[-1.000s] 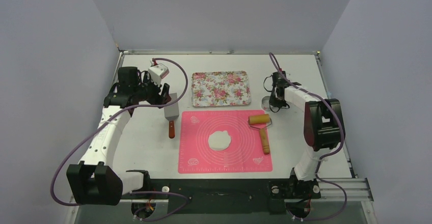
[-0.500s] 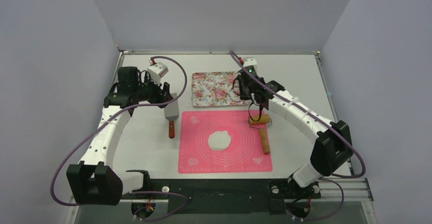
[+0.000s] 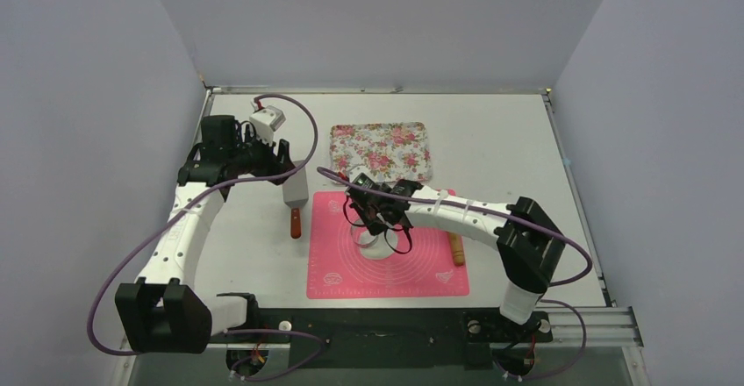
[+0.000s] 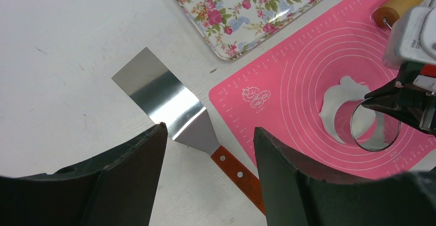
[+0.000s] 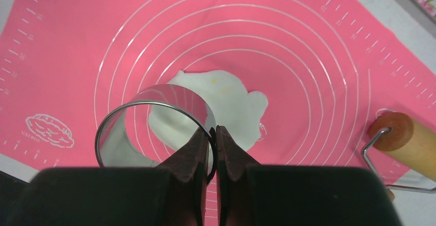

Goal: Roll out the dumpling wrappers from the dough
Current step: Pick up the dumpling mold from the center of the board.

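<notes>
The dough lies flattened and irregular in the middle of the pink mat. Just above it my right gripper is shut on the wall of a metal ring cutter, and the ring overlaps the dough's left part. My left gripper hangs open over a metal spatula with a red-brown handle, left of the mat. No dumpling wrappers are in view.
A floral tray sits behind the mat. A wooden rolling pin lies at the mat's right edge, partly under my right arm. Walls close in the table on three sides.
My right arm swung from the table's back right, past the tray, to above the dough on the mat, carrying the ring cutter. The left arm stayed put.
</notes>
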`<state>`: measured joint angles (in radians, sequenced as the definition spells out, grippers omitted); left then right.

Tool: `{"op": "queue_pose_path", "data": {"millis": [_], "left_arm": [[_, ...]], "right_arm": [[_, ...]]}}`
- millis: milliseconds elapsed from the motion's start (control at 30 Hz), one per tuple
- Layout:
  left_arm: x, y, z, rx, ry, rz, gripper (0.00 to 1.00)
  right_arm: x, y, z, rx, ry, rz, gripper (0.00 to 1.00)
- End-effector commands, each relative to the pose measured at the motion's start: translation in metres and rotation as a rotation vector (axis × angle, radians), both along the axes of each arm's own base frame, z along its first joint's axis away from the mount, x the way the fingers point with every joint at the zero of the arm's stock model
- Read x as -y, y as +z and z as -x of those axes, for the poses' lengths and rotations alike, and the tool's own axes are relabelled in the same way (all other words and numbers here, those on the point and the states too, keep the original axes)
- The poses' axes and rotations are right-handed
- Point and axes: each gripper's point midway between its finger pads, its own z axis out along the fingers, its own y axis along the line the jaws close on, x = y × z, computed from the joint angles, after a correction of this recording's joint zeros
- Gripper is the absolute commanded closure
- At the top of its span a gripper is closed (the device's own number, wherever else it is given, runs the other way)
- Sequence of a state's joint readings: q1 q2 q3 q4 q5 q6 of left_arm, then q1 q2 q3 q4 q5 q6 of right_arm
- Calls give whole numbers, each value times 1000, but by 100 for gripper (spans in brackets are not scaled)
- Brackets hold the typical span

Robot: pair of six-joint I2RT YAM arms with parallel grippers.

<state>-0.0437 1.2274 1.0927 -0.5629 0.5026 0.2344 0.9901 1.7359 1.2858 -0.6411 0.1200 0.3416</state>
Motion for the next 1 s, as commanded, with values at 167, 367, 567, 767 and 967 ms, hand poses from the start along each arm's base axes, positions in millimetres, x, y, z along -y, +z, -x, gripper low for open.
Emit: {"op": "queue_pose_path", "data": {"millis": [167,367,567,767,967], "left_arm": [[-3,13,-9,65,20,12,39],[-3,14,-8,64,21,10,39],[-3,15,-9,66,22,11,39],[-4,16,-10,70,23,11,39],[-6,16,-10,71,25,6,39]], "right_arm": [[16,-20,0,-14,-70,-25,100],[20,-24,-4,-12,-87,-42,100],[22,-26,-8,-22,-105,-71,100],[21,-30,-5,-44,-102,-73,100],[31,-39,4,-64,-97,-33,100]]}}
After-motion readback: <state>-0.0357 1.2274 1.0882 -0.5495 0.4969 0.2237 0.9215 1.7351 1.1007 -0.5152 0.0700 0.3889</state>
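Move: The right hand already holds the dumpling mold by its wall, above the board. The dough at the mat's centre lies about 4 cm back, 1 cm right and 8 cm below that hand. From the same hand, the rolling pin is some 22 cm right and level fore-and-aft, the spatula about 22 cm left and 10 cm ahead. From the left hand the dough lies roughly 15 cm back, 23 cm right and 21 cm below. Keeping its pinch on the mold's wall, the right hand lowers the mold some 5 cm towards the dough while shifting about 3 cm right, with a small dip back that it soon makes good. Most of this is done in the first half; then it nearly hovers, sinking only slightly at the end. The wrist tips about 5 degrees and turns a touch clockwise; the fingers stay shut. ##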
